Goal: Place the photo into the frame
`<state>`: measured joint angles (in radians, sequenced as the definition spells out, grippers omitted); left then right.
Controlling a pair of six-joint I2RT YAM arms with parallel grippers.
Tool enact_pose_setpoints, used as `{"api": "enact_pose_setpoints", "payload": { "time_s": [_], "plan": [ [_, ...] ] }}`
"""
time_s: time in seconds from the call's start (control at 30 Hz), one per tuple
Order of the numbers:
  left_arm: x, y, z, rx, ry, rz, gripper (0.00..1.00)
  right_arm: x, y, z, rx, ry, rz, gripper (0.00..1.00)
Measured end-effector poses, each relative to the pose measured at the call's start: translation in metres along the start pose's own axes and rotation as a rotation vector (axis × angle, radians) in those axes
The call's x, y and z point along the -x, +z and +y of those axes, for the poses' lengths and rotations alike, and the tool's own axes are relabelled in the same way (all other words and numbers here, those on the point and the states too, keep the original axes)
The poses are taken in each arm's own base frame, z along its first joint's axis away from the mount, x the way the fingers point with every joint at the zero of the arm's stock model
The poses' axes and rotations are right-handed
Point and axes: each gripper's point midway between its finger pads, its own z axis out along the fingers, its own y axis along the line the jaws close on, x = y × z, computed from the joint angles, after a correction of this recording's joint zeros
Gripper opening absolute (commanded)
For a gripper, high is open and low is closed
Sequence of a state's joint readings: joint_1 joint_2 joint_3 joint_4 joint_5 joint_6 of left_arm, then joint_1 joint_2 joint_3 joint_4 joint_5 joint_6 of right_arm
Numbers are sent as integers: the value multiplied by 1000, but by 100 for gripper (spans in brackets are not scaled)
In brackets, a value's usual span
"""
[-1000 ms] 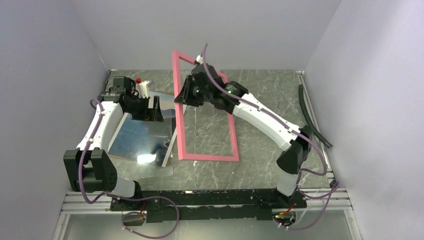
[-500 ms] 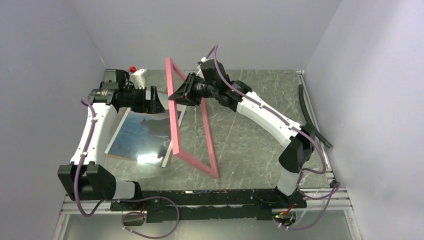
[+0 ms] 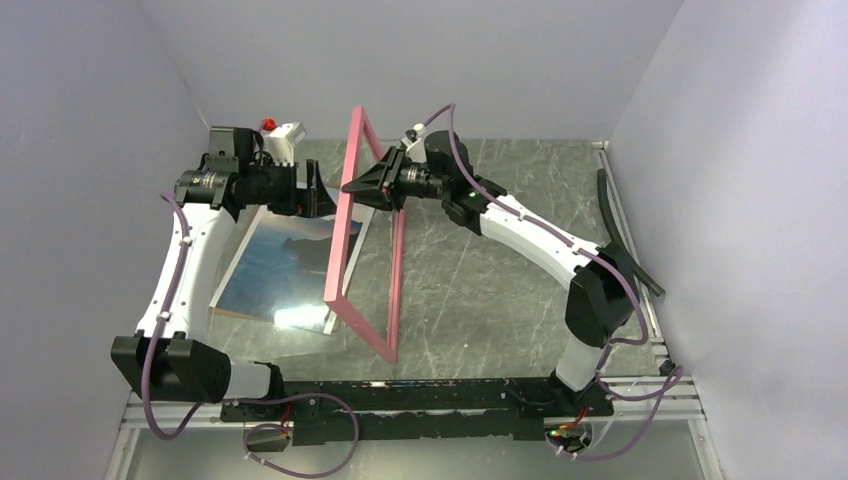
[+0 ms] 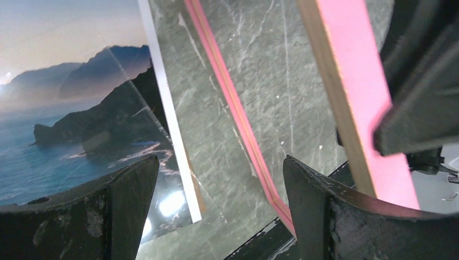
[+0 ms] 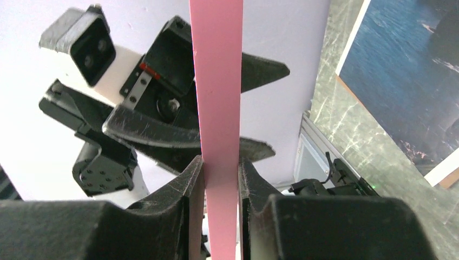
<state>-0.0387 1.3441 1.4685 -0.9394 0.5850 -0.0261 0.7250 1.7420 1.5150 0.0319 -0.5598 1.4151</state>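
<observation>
The pink frame is held up steeply tilted over the middle of the table, nearly edge-on to the top camera. My right gripper is shut on its upper left bar; in the right wrist view the pink bar is pinched between both fingers of that gripper. My left gripper is open and hangs just left of that bar, facing the right gripper, holding nothing. In its own view the gripper has the frame to its right. The photo lies flat on the table, left of the frame.
A brown backing board peeks out under the photo's white border. A black hose runs along the right wall. Purple walls close in on three sides. The metal base rail lines the near edge.
The right arm has tilted the frame more steeply and turned it leftward. The left gripper has risen and come close to the frame's upper bar.
</observation>
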Motion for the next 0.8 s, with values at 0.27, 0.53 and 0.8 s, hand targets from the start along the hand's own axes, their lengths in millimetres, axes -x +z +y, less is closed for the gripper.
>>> {"api": "enact_pose_setpoints", "payload": {
  "time_s": [0.27,0.53,0.8],
  "plan": [
    [17,0,-42,-67,72,-30,90,19,-17,2,17,19,-11,55],
    [13,8,-77,-118,149,-4,90,26,-49,2,-13,-2,-39,66],
    [8,16,-102,-161,204,23,90,41,-72,-3,-152,-70,-82,67]
  ]
}}
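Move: The right fingers already grip the pink frame's raised top rail near its middle, which lies about 2 cm back of their hand point. The frame leans left, its bottom rail on the table some 8 cm to the right and 29 cm below. From the open left hand the top rail is about 5 cm right, 2 cm back and 5 cm higher; the photo lies roughly 9 cm left, 3 cm ahead and 24 cm below. Rightwards both hands go, side by side. The right hand opens its fingers from their grip on the top rail to about two-thirds wide, travelling about 8 cm right and still straddling the rail. The left, fingers wide open, follows the rail some 9 cm right, rising 4 cm, easing slightly back and turning about 15 degrees clockwise. ##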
